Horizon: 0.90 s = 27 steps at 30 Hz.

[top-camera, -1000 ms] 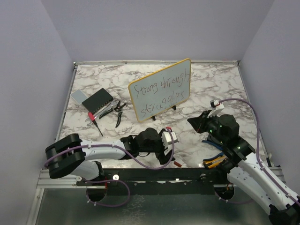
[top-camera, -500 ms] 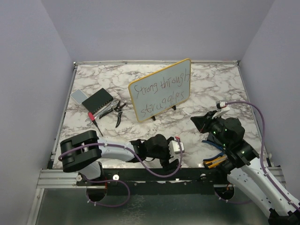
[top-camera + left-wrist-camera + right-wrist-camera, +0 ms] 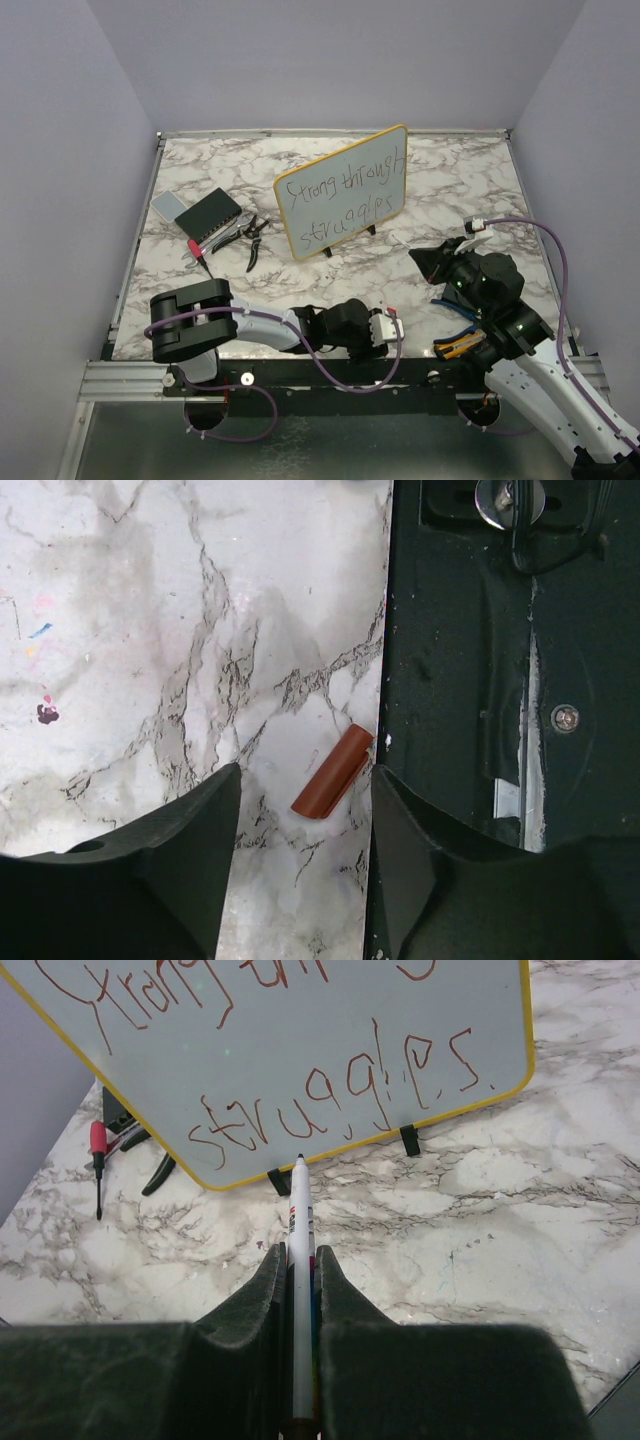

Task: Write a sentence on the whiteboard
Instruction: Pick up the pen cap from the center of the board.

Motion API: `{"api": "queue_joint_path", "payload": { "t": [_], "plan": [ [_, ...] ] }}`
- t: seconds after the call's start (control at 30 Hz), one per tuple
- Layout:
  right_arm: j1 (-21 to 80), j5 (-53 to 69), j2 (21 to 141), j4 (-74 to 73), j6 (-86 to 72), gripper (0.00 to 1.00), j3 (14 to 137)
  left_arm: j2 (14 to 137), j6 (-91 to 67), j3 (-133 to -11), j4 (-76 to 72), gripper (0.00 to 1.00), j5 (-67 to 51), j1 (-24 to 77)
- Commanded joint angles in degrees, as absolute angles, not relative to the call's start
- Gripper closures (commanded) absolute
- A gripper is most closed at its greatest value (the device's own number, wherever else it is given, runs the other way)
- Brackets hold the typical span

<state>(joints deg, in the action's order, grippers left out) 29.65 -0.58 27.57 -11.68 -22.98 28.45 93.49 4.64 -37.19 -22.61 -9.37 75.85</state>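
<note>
The whiteboard point(image 3: 392, 152) point(image 3: 300, 1050) stands tilted on small black feet mid-table, its frame yellow. The sentence point(image 3: 342, 192) point(image 3: 330, 1110) is on it in two handwritten lines. My right gripper point(image 3: 425, 262) point(image 3: 297, 1255) is shut on a white marker point(image 3: 300, 1230), whose tip points at the board's lower edge a short way off. My left gripper point(image 3: 387, 330) point(image 3: 305, 780) hangs low at the table's near edge, open. A small red marker cap point(image 3: 333, 772) lies on the marble between its fingertips, close to the right finger point(image 3: 400, 820).
A red-handled screwdriver point(image 3: 200, 258) point(image 3: 98, 1150), black pliers point(image 3: 255, 235) and a dark square slab point(image 3: 208, 215) beside a pale box point(image 3: 165, 205) lie at the left. The black base rail point(image 3: 480, 680) runs just beside the cap.
My left gripper has swung right and toward the near edge, down over the red cap, and its jaws have narrowed. The right arm drew back slightly to the right with the marker.
</note>
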Motion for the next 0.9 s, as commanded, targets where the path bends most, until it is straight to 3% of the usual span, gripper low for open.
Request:
{"api": "queue_joint_path", "payload": {
  "t": [0.0,0.1,0.4,0.6,0.87],
  "plan": [
    [29.5,-2.2,27.0,-12.6,-23.4,0.99,27.6,95.2,7.4,-38.6,-21.7,0.48,-5.9,77.3],
    [29.5,-2.2,27.0,-12.7,-23.4,1.00,27.6,95.7,7.6,-38.7,-21.2,0.49,-5.5,77.9],
    [29.5,-3.3,26.9,-13.0,-23.7,0.99,27.7,97.8,3.9,-39.6,-20.4,0.71,5.3,78.1],
    [29.5,-3.8,27.3,-13.4,-24.2,0.99,27.6,95.0,2.9,-36.9,-20.3,0.75,13.2,78.2],
    [29.5,-3.5,28.0,-13.1,-24.3,0.99,27.5,94.2,0.5,-35.3,-20.2,0.74,11.1,78.1]
  ]
}}
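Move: The left hand, fingers pointing right and down, is almost over the pen cap, which lies about 1 cm back from its fingertips, level with them sideways and roughly 2 cm below. The table's near edge runs some 3 cm behind the hand. The yellow pliers lie about 18 cm to the hand's right and level with it front to back, the blue pliers about 19 cm right and 9 cm ahead. From the right hand the cap is some 16 cm back, 7 cm left and 20 cm down. Down about 1 cm first, then forward some 4 cm away from the table's near edge, the left hand closes its fingers to about half their gap, bringing one to each side of the pen cap and pushing it along with the rear finger. Late on it eases nearly 2 cm left, having turned about 15 degrees counter-clockwise. ##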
